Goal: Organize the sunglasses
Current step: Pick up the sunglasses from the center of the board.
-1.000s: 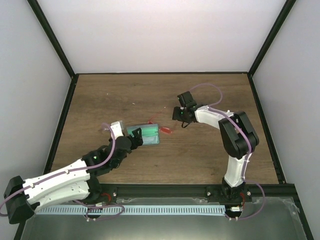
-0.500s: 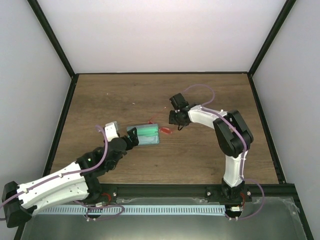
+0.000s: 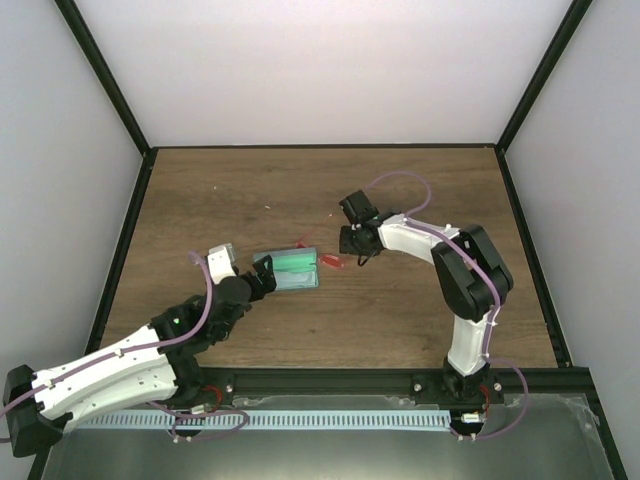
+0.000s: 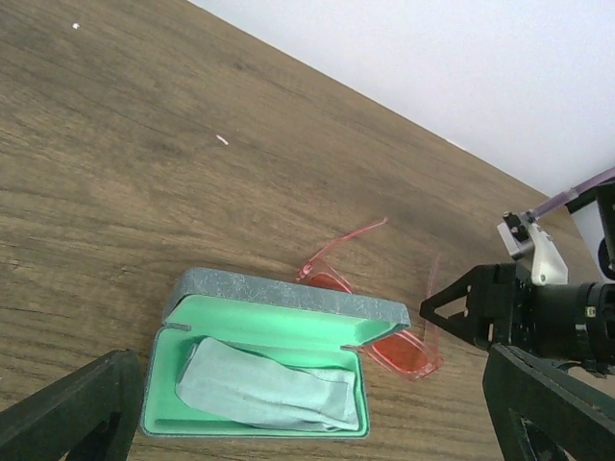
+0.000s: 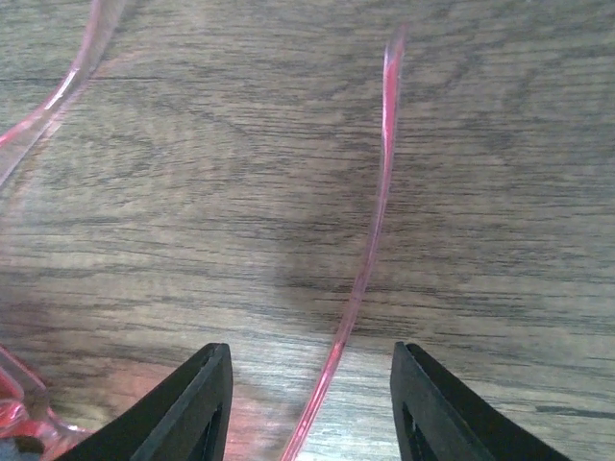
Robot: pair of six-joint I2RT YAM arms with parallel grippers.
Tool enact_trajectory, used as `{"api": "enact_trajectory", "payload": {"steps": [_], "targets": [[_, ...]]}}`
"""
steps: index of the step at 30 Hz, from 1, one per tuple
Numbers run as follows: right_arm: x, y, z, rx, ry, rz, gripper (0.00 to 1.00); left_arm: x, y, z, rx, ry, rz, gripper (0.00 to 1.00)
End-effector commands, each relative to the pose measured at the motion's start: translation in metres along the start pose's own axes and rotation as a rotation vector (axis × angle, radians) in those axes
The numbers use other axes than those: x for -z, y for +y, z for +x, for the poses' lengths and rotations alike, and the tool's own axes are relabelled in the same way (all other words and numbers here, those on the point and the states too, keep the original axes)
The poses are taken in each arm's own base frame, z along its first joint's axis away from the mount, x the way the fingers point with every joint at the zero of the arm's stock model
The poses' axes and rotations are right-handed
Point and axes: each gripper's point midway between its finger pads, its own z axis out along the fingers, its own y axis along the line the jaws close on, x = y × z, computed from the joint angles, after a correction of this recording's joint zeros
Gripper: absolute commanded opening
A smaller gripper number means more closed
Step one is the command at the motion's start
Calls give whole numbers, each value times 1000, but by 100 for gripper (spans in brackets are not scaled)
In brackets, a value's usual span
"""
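The sunglasses (image 4: pixel 404 353) lie on the wooden table just behind the open grey-blue case (image 4: pixel 279 305), their red lenses partly hidden by its lid. One thin pink arm (image 5: pixel 370 250) runs between the fingers of my right gripper (image 5: pixel 312 384), which is open and low over the table with a gap on each side of the arm. My left gripper (image 4: pixel 312 384) is open wide in front of the case, holding nothing. The case's green inside holds a folded light blue cloth (image 4: pixel 259 389). In the top view the sunglasses (image 3: pixel 332 262) sit between the case (image 3: pixel 293 268) and the right gripper (image 3: pixel 352 246).
Black frame rails (image 3: pixel 120 230) border the table on the left, right and far sides. The right arm's purple cable (image 3: pixel 400 180) loops above its wrist. Bare wood (image 3: pixel 300 190) stretches behind the case.
The right gripper has moved only a little over the sunglasses' arm. The left gripper has drawn back a little from the case and opened slightly wider.
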Motion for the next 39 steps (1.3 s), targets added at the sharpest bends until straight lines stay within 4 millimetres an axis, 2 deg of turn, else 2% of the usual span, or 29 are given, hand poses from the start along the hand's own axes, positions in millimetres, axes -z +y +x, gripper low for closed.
{"api": "enact_trajectory", "payload": {"steps": [1, 11, 17, 23, 28, 34, 36, 39], "targets": [[-12, 1, 5, 16, 23, 12, 44, 0, 5, 2, -11, -1, -13, 99], [-16, 7, -3, 7, 17, 3, 21, -2, 6, 4, -16, 0, -18, 99], [-12, 0, -3, -12, 0, 16, 6, -1, 10, 2, -22, -10, -35, 99], [0, -12, -5, -49, -27, 14, 1, 0, 10, 0, -21, -18, -34, 99], [18, -28, -14, -84, -82, 32, 1, -1, 11, 1, -26, -16, -38, 99], [50, -55, -15, -124, -188, 101, 1, -3, 8, 3, -32, -12, -30, 99], [64, -60, -13, -139, -235, 90, 1, -5, 1, 6, -45, 3, -2, 98], [83, -65, -10, -161, -300, 56, 1, -10, -21, 19, -44, 53, 105, 96]]}}
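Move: One temple of the sunglasses runs almost straight below the half-open right fingers, some 2 cm down. The lenses sit about 6 cm to this hand's left and 1 cm back. The open green-lined case, with the cloth inside, is about 13 cm left and 5 cm back, some 3 cm below. From the idle left hand, the temple lies roughly 14 cm ahead, 16 cm right and 17 cm down. The sunglasses' temple is pinched by the right hand: it sinks about 2 cm astride the temple, then its half-open fingers close nearly shut on it. Keeping the grip, the hand swings right, away from the case, by some 7 cm while rising about 5 cm from its low point and drawing slightly back, with a small clockwise turn. ##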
